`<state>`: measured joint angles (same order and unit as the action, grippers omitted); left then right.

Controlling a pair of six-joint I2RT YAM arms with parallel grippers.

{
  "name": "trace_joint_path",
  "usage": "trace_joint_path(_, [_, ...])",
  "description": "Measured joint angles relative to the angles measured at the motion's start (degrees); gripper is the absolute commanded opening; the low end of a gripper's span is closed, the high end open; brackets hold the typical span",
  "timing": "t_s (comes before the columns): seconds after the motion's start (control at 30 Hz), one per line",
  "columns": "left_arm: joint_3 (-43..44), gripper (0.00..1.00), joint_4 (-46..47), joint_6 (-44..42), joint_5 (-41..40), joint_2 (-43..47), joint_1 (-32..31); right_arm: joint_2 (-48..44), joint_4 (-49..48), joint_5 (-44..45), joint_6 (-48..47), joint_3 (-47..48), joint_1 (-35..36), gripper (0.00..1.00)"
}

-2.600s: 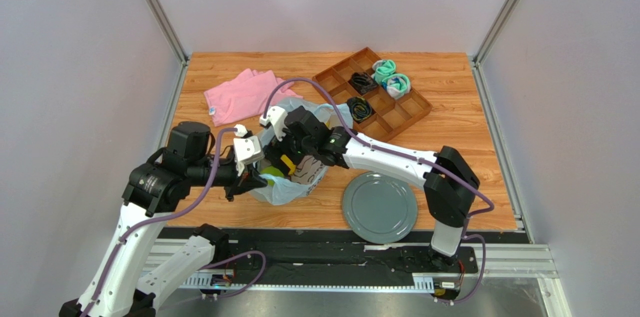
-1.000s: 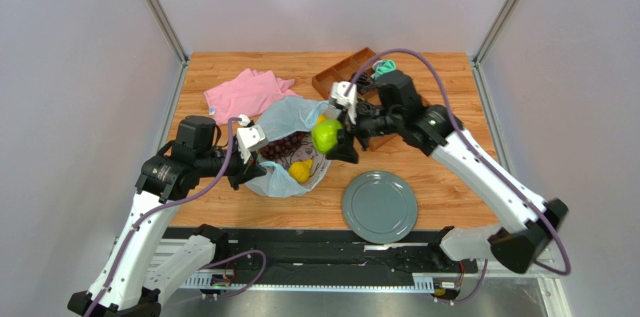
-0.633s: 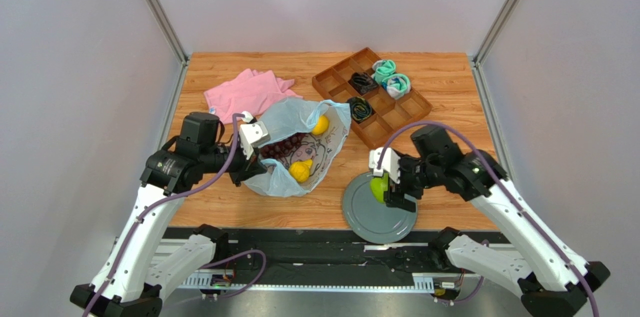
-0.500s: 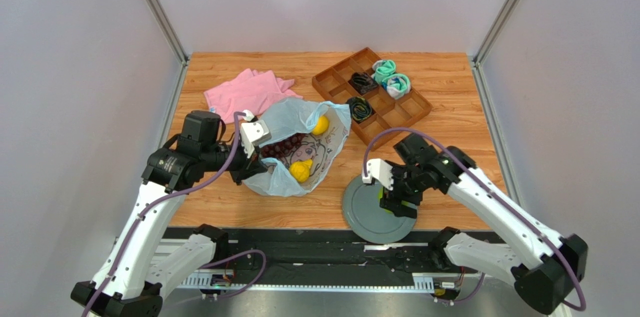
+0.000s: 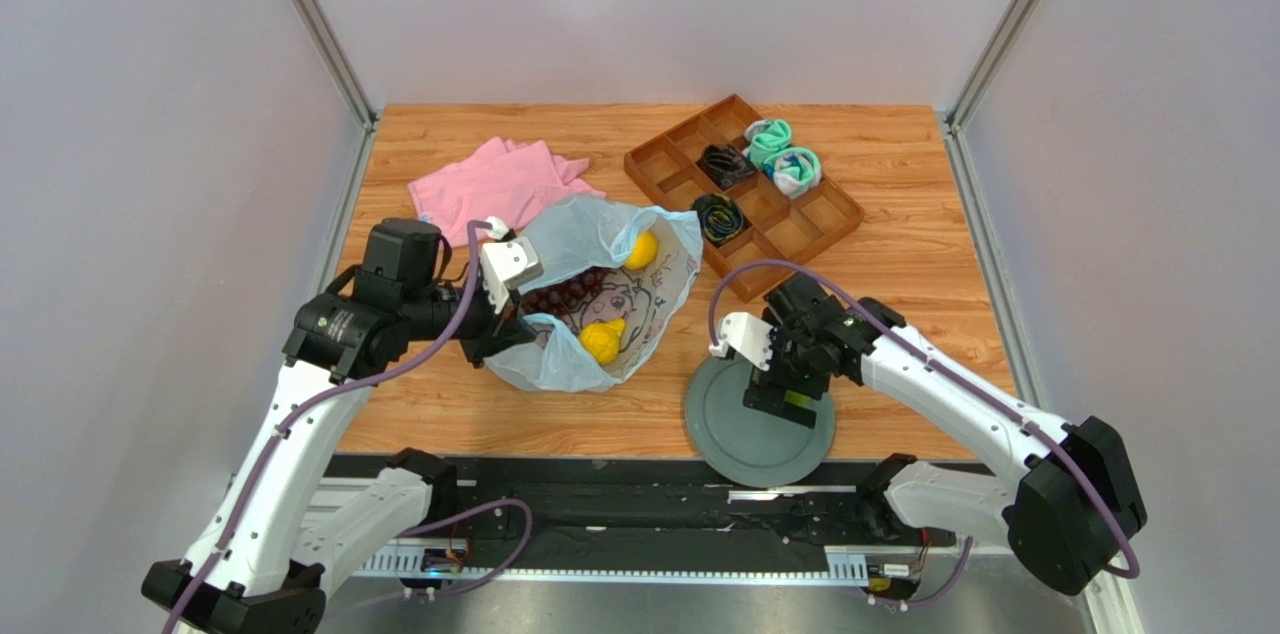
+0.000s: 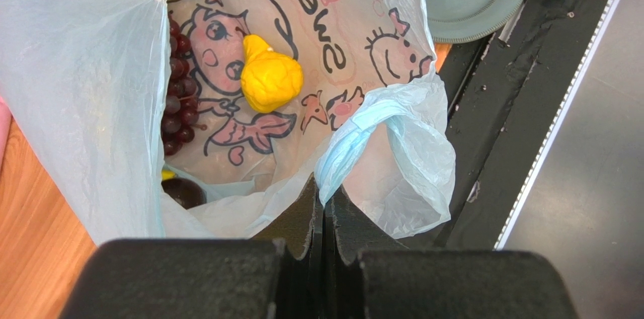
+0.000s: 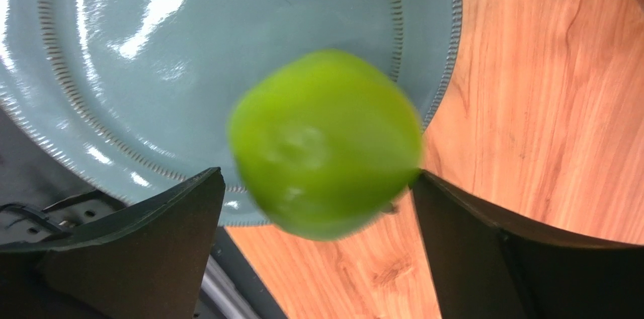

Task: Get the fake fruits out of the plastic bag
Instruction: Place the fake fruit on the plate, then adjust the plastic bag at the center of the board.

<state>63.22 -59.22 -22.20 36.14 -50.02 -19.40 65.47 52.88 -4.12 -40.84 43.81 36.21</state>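
Observation:
The pale-blue plastic bag (image 5: 601, 237) lies open on the table. Inside are a yellow lemon (image 5: 601, 342), a second yellow fruit (image 5: 642, 250) and a dark grape bunch (image 5: 564, 292). My left gripper (image 5: 504, 339) is shut on the bag's handle (image 6: 355, 145). The left wrist view shows the lemon (image 6: 270, 81), the grapes (image 6: 180, 100) and a dark fruit (image 6: 181, 192) low in the bag. My right gripper (image 5: 784, 391) hangs over the grey-green plate (image 5: 721, 432), jaws open. The lime-green apple (image 7: 325, 142) sits blurred between them above the plate's rim (image 7: 227, 47), with a gap to the left finger.
A pink cloth (image 5: 496, 187) lies at the back left. A wooden divided tray (image 5: 789, 237) with rolled socks (image 5: 781, 154) stands at the back right. The plate lies close to the table's near edge, next to the black rail.
My right arm lifted the apple out of the bag, swung it right and down to the plate, and its jaws now stand apart. The left gripper kept hold of the handle.

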Motion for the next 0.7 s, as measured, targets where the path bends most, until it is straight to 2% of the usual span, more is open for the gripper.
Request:
trace_joint_path(0.13, [0.0, 0.0, -0.09, 0.0, 0.87, 0.04, 0.0, -0.22, 3.8, -2.45, 2.73, 5.57, -0.52, 1.0])
trace_joint_path(0.3, [0.0, 0.0, -0.33, 0.0, 1.86, 0.2, 0.0, -0.63, 8.2, -14.03, 7.26, 23.37, -0.76, 0.93])
trace_joint_path(0.33, [0.0, 0.0, -0.74, -0.15, 2.14, 0.37, 0.0, -1.33, 6.12, -17.07, 8.9, 26.34, -0.68, 0.82])
trace_joint_path(0.43, [0.0, 0.0, -2.78, -0.79, 2.89, 1.2, 0.09, -2.4, -2.03, -22.86, 14.08, 31.32, 1.22, 0.61])
trace_joint_path(0.53, [0.0, 0.0, -4.42, -1.31, 3.54, 2.32, 0.52, 0.81, -9.9, -26.67, 16.65, 34.1, 5.16, 0.52])
trace_joint_path(0.7, [2.4, 0.0, -8.96, -4.5, 3.58, 2.8, 1.18, 13.22, -26.01, -28.92, 19.12, 30.4, 12.41, 0.48])
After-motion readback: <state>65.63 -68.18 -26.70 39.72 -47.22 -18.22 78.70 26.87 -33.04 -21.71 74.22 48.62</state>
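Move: The right hand, fingers already spread around the green apple on the plate, has the yellow pear in the open bag some 29 cm to its left and 8 cm farther out, about level with it. From this hand the dark grapes are roughly 35 cm left and 15 ahead, the round yellow fruit 22 left and 21 ahead. For the left hand, holding the bag's handle, the pear is about 7 cm to the right, 6 ahead and 17 below. The right hand leaves the green apple and climbs some 24 cm while swinging about 25 cm left towards the yellow pear in the bag's mouth, then sinks about 5 cm at the end; on the way the wrist rolls some 50 degrees, so the fingers swing from pointing down to slanting down and left, and they narrow from wide open to about half. The left hand keeps its pinch on the bag handle and draws it back about 3 cm, turning only slightly. ##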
